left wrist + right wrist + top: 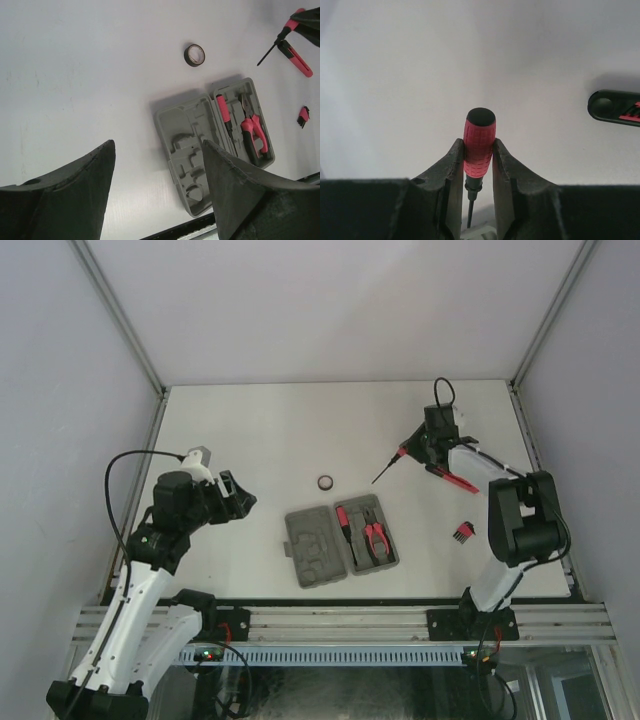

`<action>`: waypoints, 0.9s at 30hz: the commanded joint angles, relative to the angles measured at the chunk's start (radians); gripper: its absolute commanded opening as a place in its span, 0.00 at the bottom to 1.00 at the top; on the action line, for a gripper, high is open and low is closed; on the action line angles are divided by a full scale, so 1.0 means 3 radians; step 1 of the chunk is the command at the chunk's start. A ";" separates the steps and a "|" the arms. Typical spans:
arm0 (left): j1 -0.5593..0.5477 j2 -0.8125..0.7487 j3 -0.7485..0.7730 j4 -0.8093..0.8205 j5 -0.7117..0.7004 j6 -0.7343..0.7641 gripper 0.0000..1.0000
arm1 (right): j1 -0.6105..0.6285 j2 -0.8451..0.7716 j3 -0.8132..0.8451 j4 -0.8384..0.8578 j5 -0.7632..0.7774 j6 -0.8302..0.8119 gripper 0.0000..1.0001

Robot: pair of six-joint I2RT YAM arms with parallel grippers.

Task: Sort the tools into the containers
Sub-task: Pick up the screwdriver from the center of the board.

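The grey case [313, 550] lies open near the table's front, and a red-handled screwdriver [344, 525] and red pliers [375, 535] rest in its right half. My right gripper [415, 448] is shut on a second red-handled screwdriver [480, 125] at the back right; the shaft [385, 472] points down-left. Beside it lies the slim red-black stick tool [452, 478]. The comb-like piece [462, 531] sits right of the case, and the black ring [326, 482] lies behind it. My left gripper [235, 495] hangs open and empty left of the case [185, 145].
White walls with metal corner rails enclose the table on three sides. The aluminium rail carrying both arm bases [340, 625] runs along the near edge. A black cable [125, 465] loops off the left arm.
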 commanded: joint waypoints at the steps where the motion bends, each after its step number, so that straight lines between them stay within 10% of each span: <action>1: 0.0034 -0.0056 0.0072 0.0175 0.0095 0.0074 0.75 | -0.0044 -0.0487 -0.0229 0.0482 0.0211 0.0031 0.00; 16: -0.0089 -0.0155 -0.0010 0.0467 0.0668 0.0071 0.78 | 0.0316 -0.2006 -0.1205 0.0625 -0.0040 -0.0622 0.00; 27: -0.1838 -0.0128 -0.0087 0.0893 -0.0267 -0.0230 0.77 | 0.1147 -0.3246 -0.1733 0.0197 0.0215 0.0016 0.00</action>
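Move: The right hand already holds the screwdriver clear of the board. The tray half of the open toolbox lies about 20 cm back, 15 cm left and 6 cm below that hand. In the tray, the pliers lie some 21 cm back and 12 cm left, the stored screwdriver 18 cm back and 20 cm left. From the left hand, the empty lid half lies about 18 cm right, 3 cm back and 17 cm down, the tray 32 cm right and 1 cm ahead. Keeping the screwdriver's red handle pinched, the right hand first lifts almost straight up, then swings back and left towards the toolbox: about 16 cm back and 11 cm up in all, fingers tipping up some 25 degrees and turning counter-clockwise. The left hand, empty and open, starts slowly, then sweeps about 10 cm right and a little back and up towards the lid, turning clockwise. ##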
